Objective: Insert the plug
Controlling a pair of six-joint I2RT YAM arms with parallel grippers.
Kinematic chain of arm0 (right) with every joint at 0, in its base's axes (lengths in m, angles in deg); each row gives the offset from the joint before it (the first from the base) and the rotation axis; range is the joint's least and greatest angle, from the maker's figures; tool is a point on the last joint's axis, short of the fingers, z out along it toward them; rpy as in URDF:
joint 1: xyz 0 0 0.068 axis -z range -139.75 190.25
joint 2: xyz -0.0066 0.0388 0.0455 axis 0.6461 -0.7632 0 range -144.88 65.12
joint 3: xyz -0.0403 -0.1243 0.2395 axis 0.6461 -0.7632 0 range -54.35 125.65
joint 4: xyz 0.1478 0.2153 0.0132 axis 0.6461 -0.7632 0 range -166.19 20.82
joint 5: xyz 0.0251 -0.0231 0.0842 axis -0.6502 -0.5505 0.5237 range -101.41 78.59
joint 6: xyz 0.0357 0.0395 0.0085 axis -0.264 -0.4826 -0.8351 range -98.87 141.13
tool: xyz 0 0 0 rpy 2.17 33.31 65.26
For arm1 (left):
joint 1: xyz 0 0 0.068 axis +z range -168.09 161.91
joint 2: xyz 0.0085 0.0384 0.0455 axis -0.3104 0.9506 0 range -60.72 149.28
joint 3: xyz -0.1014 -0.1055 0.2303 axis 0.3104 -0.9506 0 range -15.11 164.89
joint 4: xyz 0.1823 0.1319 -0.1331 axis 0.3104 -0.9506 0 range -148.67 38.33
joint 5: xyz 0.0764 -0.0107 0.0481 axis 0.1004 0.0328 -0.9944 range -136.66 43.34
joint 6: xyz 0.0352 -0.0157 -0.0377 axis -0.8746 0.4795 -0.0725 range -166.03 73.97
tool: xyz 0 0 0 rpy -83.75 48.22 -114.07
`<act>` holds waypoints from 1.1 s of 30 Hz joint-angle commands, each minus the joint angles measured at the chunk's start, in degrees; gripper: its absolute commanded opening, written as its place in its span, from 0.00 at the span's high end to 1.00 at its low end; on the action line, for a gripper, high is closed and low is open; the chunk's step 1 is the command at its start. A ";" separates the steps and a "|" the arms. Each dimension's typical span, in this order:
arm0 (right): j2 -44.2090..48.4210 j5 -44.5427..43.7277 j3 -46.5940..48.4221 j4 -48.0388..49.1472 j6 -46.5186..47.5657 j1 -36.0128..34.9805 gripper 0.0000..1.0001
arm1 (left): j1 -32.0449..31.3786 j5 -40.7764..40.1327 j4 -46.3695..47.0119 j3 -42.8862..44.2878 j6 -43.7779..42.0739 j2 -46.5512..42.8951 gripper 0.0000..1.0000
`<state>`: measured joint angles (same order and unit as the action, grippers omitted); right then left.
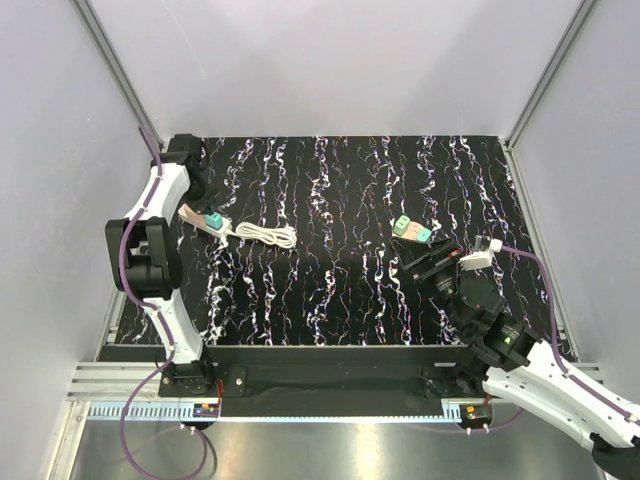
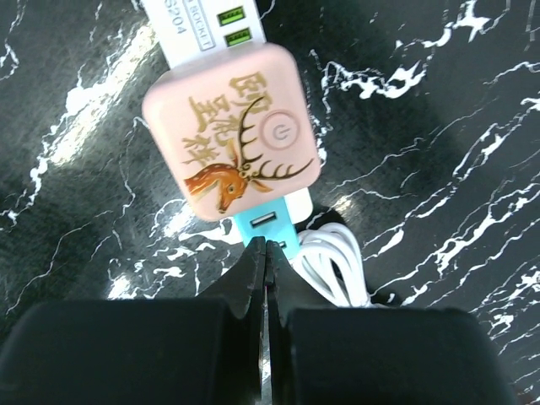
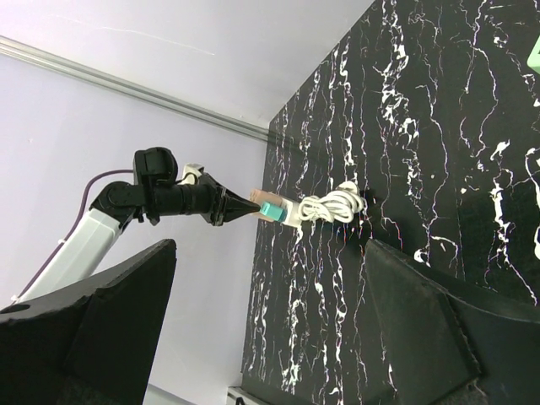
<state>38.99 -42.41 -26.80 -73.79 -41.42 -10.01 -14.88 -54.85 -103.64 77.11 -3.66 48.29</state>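
Note:
A white socket strip (image 2: 190,21) with a teal block near one end (image 2: 268,226) lies at the mat's left side, also seen in the top view (image 1: 207,221). A pink cube (image 2: 229,126) with a deer print and a power button sits on it. Beside it is a coiled white cable (image 2: 337,266). My left gripper (image 2: 266,246) is shut, with its tips against the teal block and nothing between them. A small teal and pink plug-like block (image 1: 412,229) lies right of centre. My right gripper (image 1: 432,258) hovers just short of that block, and its jaws (image 3: 272,245) stand wide open and empty.
The black marbled mat (image 1: 340,290) covers the table between grey walls. The cable coil (image 1: 266,235) lies right of the strip. A metal rail (image 1: 300,380) runs along the near edge by the arm bases. A green object (image 3: 535,55) shows at the right wrist view's edge.

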 commanded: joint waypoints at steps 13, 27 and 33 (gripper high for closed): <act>3.10 -2.92 1.01 0.56 1.54 -0.36 0.00 | -0.21 -4.11 2.92 -5.91 2.10 0.41 1.00; 0.91 -1.43 2.94 -2.25 6.45 -0.36 0.00 | -2.40 0.10 0.90 5.06 -7.11 -8.19 0.93; -5.06 -5.53 13.47 -18.30 15.34 -0.36 0.00 | -19.26 6.94 3.36 5.52 -25.12 -17.59 0.41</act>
<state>36.08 -43.53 -21.06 -82.66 -32.30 -10.01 -24.39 -53.53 -102.11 80.41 -17.80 38.06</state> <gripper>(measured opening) 0.994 0.555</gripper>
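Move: The teal plug sits on the white power strip almost straight below the left hand's shut fingertips, about 2 cm down. The larger pink plug is some 4 cm to the hand's left and 3 cm ahead. The coiled white cord lies about 13 cm to the right and 4 cm back. From the right hand, the teal plug is roughly 19 cm ahead, 45 cm left and 18 cm below. Shut left fingers bear down 1 cm on the teal plug, then rise 10 cm, swinging right and opening. ##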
